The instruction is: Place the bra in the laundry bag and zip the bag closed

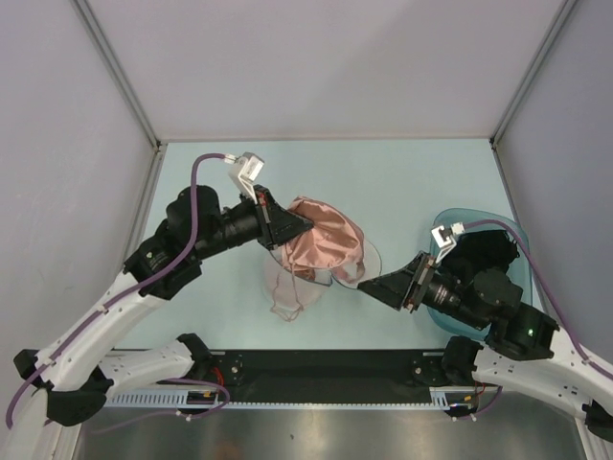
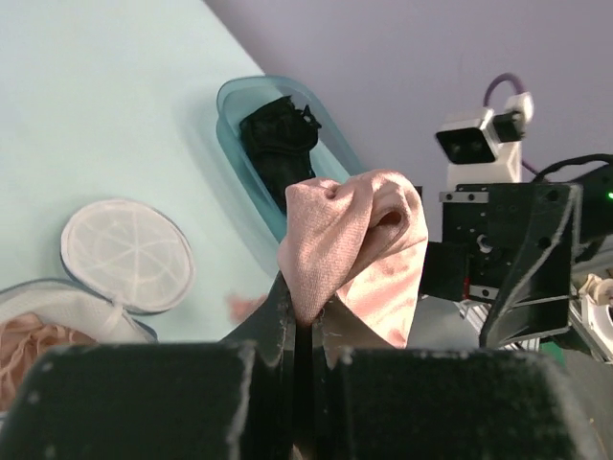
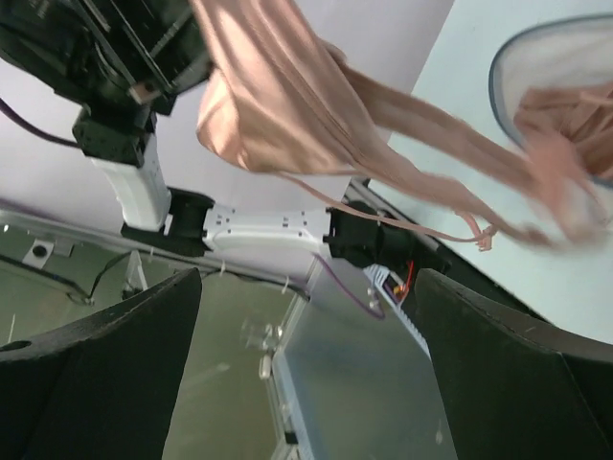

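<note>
My left gripper (image 1: pixel 303 226) is shut on a fold of the salmon-pink bra (image 1: pixel 329 241) and holds it up off the table. In the left wrist view the satin bunches out from between the shut jaws of the left gripper (image 2: pixel 308 324). The bra's thin straps dangle above the open white mesh laundry bag (image 1: pixel 289 292), which lies under it. One bag half (image 2: pixel 126 255) lies flat and the other half (image 2: pixel 43 321) holds bunched pink cloth. My right gripper (image 1: pixel 370 286) stands open just right of the bra with nothing between its fingers. From the right wrist, the bra (image 3: pixel 259 105) hangs overhead.
A translucent teal basin (image 1: pixel 514 244) holding a black garment (image 1: pixel 482 251) sits at the right, partly under my right arm. Grey walls enclose the pale table on three sides. The arm bases and a black rail run along the near edge.
</note>
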Controlling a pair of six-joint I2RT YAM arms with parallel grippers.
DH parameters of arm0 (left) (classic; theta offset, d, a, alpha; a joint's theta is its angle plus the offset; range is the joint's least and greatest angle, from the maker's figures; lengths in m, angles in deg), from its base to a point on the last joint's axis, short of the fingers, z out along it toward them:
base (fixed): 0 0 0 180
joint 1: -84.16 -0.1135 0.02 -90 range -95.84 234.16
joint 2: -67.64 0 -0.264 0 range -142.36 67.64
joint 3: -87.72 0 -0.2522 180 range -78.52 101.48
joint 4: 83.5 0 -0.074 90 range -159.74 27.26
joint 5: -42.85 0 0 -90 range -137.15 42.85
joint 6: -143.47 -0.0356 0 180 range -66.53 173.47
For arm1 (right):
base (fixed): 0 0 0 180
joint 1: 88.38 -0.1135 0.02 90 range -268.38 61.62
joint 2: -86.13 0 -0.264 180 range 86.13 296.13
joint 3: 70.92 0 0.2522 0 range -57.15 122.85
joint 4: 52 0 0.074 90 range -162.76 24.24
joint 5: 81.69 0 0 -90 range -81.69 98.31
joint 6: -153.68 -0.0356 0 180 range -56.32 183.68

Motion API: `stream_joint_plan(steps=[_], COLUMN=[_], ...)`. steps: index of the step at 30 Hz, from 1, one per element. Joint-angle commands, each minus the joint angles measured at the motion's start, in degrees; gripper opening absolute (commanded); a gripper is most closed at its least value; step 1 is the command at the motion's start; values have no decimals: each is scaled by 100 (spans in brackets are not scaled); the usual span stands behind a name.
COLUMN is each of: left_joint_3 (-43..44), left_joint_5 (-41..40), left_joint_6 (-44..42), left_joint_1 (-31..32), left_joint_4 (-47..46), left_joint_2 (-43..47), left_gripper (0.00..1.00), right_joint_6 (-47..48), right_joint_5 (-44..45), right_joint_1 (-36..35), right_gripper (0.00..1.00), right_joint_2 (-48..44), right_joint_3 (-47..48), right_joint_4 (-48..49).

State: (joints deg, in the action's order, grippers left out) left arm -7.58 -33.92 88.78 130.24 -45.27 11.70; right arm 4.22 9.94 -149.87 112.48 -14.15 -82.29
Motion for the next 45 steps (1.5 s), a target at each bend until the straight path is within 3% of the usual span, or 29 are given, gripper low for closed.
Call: stream_joint_plan(steps=[1,4,6,8,13,21,29,36,45], left_joint_3=[201,525,710,851,904,1142,1168,1054,1028], left_joint_5=[328,715,1057,1286,1673,2025,2393,2965,3141], left_joint_6=[-664,-893,-1078,-1184,-1518,-1527,-1360,-1159,-885], left_joint_1=[-29,-29,-29,-29,-29,-29,-29,-29,-29], left_joint_4=[-522,-321,-145,31,110,172,-12,163,470], left_joint_2=[277,189,110,118,145,-232,-286,-408,-733], left_gripper=[0,0,0,0,0,0,0,0,0], right_joint_6=[414,1576,1841,1597,929,884,304,523,1095], right_joint_5=[-1046,-1542,-1176,-1112,-2535,-2651,-2351,-2501,-3036], right_joint_1=[23,50,59,76,103,182,287,524,524], right_gripper=[100,100,100,100,100,100,100,100,100], right_joint_2=[-122,106,195,239,415,942,1118,1215,1250], right_joint_3=[-29,392,770,824,508,938,552,639,630], right_joint_4=[-184,-595,-946,-643,843,432,1283,1284,1856])
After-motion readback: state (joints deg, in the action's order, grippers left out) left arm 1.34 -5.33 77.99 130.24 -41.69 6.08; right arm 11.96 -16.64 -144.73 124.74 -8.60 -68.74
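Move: The bra is already pinched in the left fingers, its middle about 4 cm below that hand, 2 cm back and 3 cm to its right. From the wide-open right hand the bra's middle is roughly 6 cm ahead and 7 cm left, about level. On the table some 32 cm below the right hand, the laundry bag lies about 14 cm ahead and 15 cm left, its round lid 17 cm ahead and 1 cm left. Keeping its pinch, the left hand draws the bra back about 7 cm, away from over the bag, first rising some 5 cm and then sinking partway, while it turns about 30 degrees clockwise. The right hand, fingers still wide open, pulls back about 5 cm with a small dip, then rises and swings left towards the bra's loose end, easing slightly forward again and turned some 20 degrees counter-clockwise, until its fingers stand either side of the satin without closing. ##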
